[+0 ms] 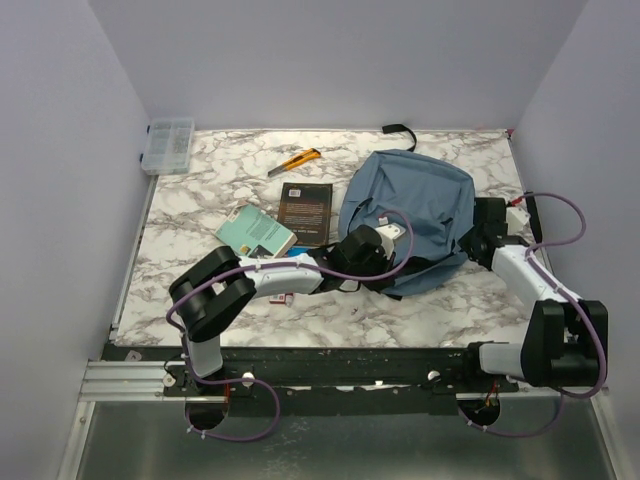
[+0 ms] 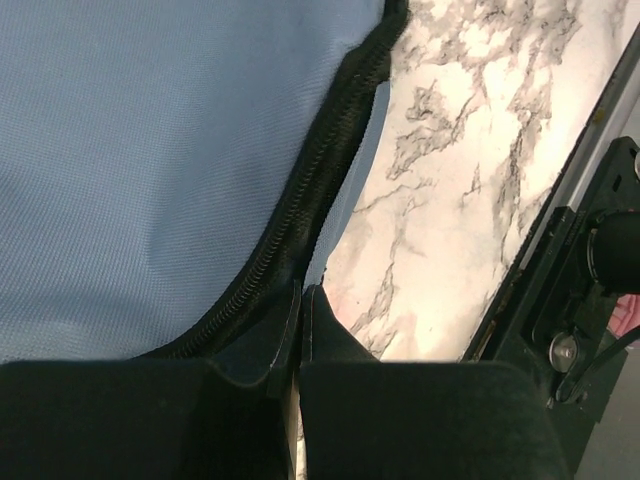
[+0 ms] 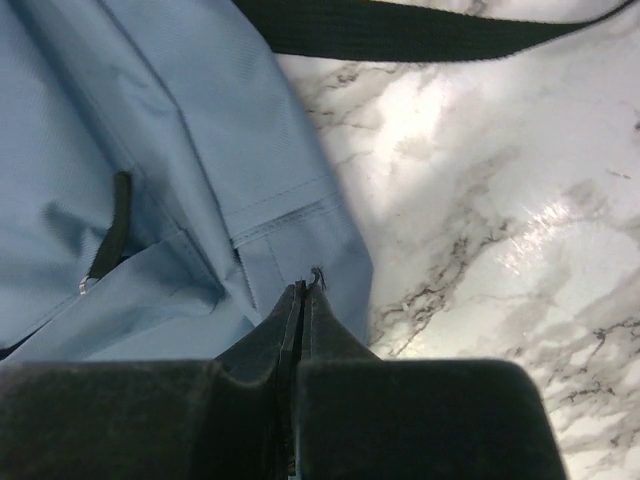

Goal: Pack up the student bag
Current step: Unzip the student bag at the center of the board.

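The student bag, dusty blue, lies at the right middle of the marble table. My left gripper sits at its near left edge. In the left wrist view its jaws are pressed together on the bag's rim, right beside the dark zipper. My right gripper is at the bag's right side. The right wrist view has its jaws shut on a seamed corner of the blue fabric, with a frayed thread poking out at the tips. A black strap crosses the table beyond.
Left of the bag lie a dark book and a teal book. A yellow utility knife lies further back. A clear plastic box sits at the far left corner. A small pink item lies under the left arm.
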Tool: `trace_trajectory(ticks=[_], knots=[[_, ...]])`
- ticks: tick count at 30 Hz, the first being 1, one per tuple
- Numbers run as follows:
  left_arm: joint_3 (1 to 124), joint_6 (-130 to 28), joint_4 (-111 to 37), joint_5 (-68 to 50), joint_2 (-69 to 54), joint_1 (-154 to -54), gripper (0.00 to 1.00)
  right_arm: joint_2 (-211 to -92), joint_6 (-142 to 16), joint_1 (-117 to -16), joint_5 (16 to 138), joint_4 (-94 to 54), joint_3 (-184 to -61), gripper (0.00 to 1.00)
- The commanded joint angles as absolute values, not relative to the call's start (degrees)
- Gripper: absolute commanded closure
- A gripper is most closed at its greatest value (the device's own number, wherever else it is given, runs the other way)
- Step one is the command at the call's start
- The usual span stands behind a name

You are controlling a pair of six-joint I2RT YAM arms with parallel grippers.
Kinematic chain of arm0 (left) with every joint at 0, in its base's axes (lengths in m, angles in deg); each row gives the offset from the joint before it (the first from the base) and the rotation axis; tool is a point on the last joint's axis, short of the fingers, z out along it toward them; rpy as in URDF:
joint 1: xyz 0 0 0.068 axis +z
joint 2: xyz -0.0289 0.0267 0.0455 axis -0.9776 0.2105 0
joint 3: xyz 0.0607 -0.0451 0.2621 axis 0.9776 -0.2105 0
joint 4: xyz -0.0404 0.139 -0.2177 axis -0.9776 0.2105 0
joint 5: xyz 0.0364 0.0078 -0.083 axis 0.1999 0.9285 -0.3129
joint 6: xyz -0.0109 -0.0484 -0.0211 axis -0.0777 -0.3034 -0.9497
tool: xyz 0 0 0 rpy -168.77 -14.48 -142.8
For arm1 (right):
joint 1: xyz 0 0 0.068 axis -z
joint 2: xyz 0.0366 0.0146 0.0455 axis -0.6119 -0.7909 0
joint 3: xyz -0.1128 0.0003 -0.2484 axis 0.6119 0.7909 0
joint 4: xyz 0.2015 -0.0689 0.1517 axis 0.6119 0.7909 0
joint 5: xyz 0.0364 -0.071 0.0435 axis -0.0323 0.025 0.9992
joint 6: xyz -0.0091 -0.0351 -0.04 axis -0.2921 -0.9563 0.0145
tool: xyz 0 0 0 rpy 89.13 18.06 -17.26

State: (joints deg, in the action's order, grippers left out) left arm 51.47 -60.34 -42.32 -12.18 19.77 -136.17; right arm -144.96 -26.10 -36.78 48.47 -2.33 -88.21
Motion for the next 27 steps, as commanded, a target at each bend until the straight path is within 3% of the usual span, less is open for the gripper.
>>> trace_trajectory(ticks=[1,6,12,17,20,27], knots=[[50.6,-61.2,-37.1,-18.2,18.6,-136.0,0.96,-140.8,-34.3,-35.2,50.1,-9.8,-88.1,0.99],[51.0,-64.2,-38.4,-22.3,16.7,-134.9,0.63,-134.5,-38.8,-35.3,57.1,-7.8,-85.6,0.85],[49.9,-69.8,-41.4,-28.7,12.3,-130.8,0.39,-129.6,-44.6,-36.0,65.8,-4.5,-87.5,0.49],[47.1,-74.4,-45.1,-33.9,6.7,-126.7,0.30,-128.8,-47.6,-42.4,76.5,-4.3,-89.5,0.33],[44.0,-76.7,-47.2,-36.0,2.7,-123.6,0.27,-130.2,-48.7,-48.7,81.8,-5.3,-89.3,0.31],[38.2,-82.9,-48.3,-37.5,-2.5,-117.0,0.20,-138.0,-49.9,-61.2,80.3,-4.0,-88.5,0.30]])
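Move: The student bag's middle lies about 17 cm ahead and 6 cm right of the left hand, which pinches its near edge; from the right hand, at its right edge, some 7 cm ahead and 14 cm left. The zipper opening runs between the hands, its middle roughly 5 cm back and 10 cm left of the right hand. The dark book is about 18 cm ahead and 20 cm left of the left hand; a black strap lies 17 cm right and 6 cm ahead of the right hand. Both hands release the bag, the left rising some 11 cm, the right swinging 19 cm left over it. ##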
